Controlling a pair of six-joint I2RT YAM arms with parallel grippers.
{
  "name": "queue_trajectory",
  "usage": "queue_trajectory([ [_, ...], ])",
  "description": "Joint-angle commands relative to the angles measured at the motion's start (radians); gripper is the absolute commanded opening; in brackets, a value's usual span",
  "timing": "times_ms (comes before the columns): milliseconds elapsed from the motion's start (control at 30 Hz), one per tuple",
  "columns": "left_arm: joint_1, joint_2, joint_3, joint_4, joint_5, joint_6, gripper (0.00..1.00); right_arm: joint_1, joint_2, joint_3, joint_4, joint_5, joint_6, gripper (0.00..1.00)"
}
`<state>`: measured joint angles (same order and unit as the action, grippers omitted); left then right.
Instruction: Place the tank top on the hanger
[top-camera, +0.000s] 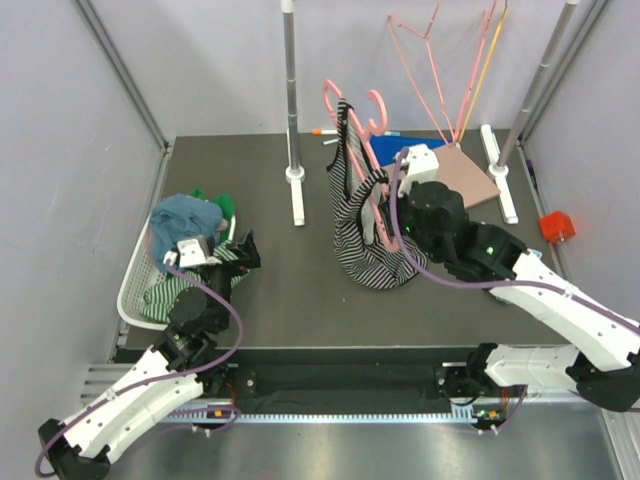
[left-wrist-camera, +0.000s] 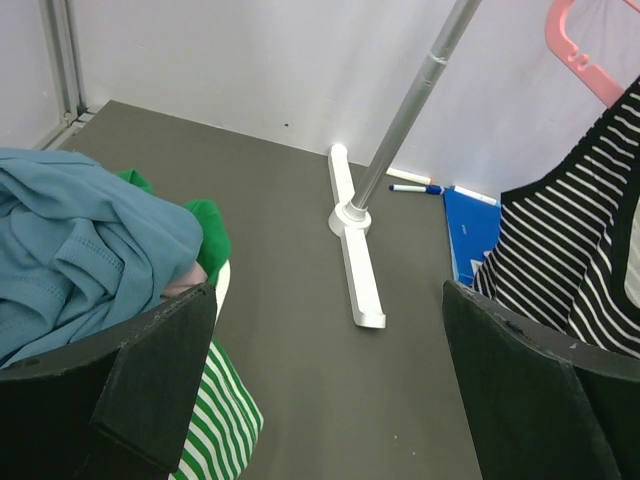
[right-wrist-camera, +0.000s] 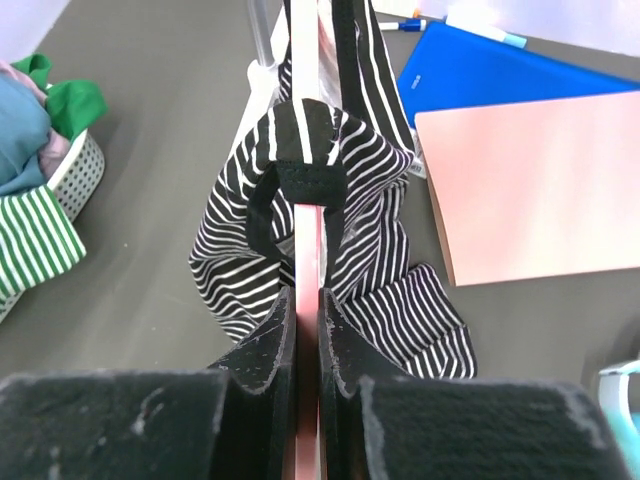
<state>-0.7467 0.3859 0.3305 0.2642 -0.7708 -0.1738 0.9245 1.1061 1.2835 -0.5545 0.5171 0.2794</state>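
The pink hanger (top-camera: 333, 100) stands tilted above the table's middle, and the black-and-white striped tank top (top-camera: 358, 245) hangs from it, its lower part bunched on the table. My right gripper (top-camera: 392, 212) is shut on the hanger's lower arm. In the right wrist view the jaws pinch the hanger's thin pink edge (right-wrist-camera: 308, 255), my right gripper (right-wrist-camera: 308, 300) sitting just below a dark-edged strap of the tank top (right-wrist-camera: 235, 250) looped round it. My left gripper (top-camera: 243, 250) is open and holds nothing beside the basket. From the left wrist the tank top (left-wrist-camera: 585, 260) and hanger (left-wrist-camera: 580, 45) show far right.
A white basket (top-camera: 133, 285) at the left holds a teal cloth (top-camera: 185, 215) and a green-and-white striped garment (left-wrist-camera: 215, 430). Rack poles with white feet (top-camera: 296, 190) stand behind. Thin wire hangers (top-camera: 425, 60) hang at the back. A pink board (top-camera: 468, 175), a blue folder (right-wrist-camera: 480, 70) and a red block (top-camera: 556, 226) lie right.
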Motion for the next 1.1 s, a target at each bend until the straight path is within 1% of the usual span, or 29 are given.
queue_trajectory([
  [0, 0.0, -0.008, 0.005, 0.009, -0.021, -0.01, 0.99, -0.029, 0.053, 0.154, 0.057, -0.005, -0.045, 0.0],
  [200, 0.0, -0.019, 0.004, 0.004, -0.027, -0.015, 0.99, -0.119, 0.149, 0.295, 0.038, -0.101, -0.078, 0.0],
  [333, 0.0, -0.031, 0.001, 0.003, -0.028, -0.016, 0.99, -0.183, 0.23, 0.387, 0.027, -0.204, -0.117, 0.0],
  [567, 0.0, -0.042, 0.001, 0.0, -0.039, -0.015, 0.99, -0.257, 0.374, 0.641, -0.064, -0.325, -0.172, 0.0],
  [600, 0.0, -0.044, 0.001, 0.0, -0.039, -0.015, 0.99, -0.282, 0.403, 0.664, -0.071, -0.374, -0.172, 0.0],
  [733, 0.0, -0.044, -0.001, 0.001, -0.044, -0.015, 0.99, -0.337, 0.484, 0.807, -0.129, -0.483, -0.18, 0.0],
  [833, 0.0, -0.044, -0.001, 0.001, -0.047, -0.015, 0.99, -0.383, 0.543, 0.879, -0.16, -0.584, -0.178, 0.0],
  [1000, 0.0, -0.044, -0.007, 0.009, -0.05, -0.013, 0.99, -0.473, 0.63, 0.976, -0.165, -0.727, -0.152, 0.0],
  [1067, 0.0, -0.041, -0.007, 0.009, -0.051, -0.012, 0.99, -0.495, 0.653, 1.03, -0.163, -0.759, -0.14, 0.0],
])
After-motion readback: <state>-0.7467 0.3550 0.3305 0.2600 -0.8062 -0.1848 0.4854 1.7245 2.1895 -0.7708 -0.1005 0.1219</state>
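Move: The right hand already grips the pink hanger, with the tank top threaded on it. It is bound for the rack, whose top rail is out of sight. The rack's left pole foot is about 26 cm ahead and 22 cm left; its right pole foot is equally far ahead, 30 cm right, both some 31 cm below. The pink board is about 23 cm ahead, 14 cm right, 30 cm below. From the left hand, the left pole foot is about 28 cm ahead, 14 cm right, 26 cm below. Keeping its pinch on the lower arm of the hanger, the right hand carries hanger and tank top forward about 15 cm and up nearly 10, straight out towards the rack between the two poles. The climb eases off near the end while the reach outward goes on, with the wrist swinging some 10 degrees counter-clockwise. ##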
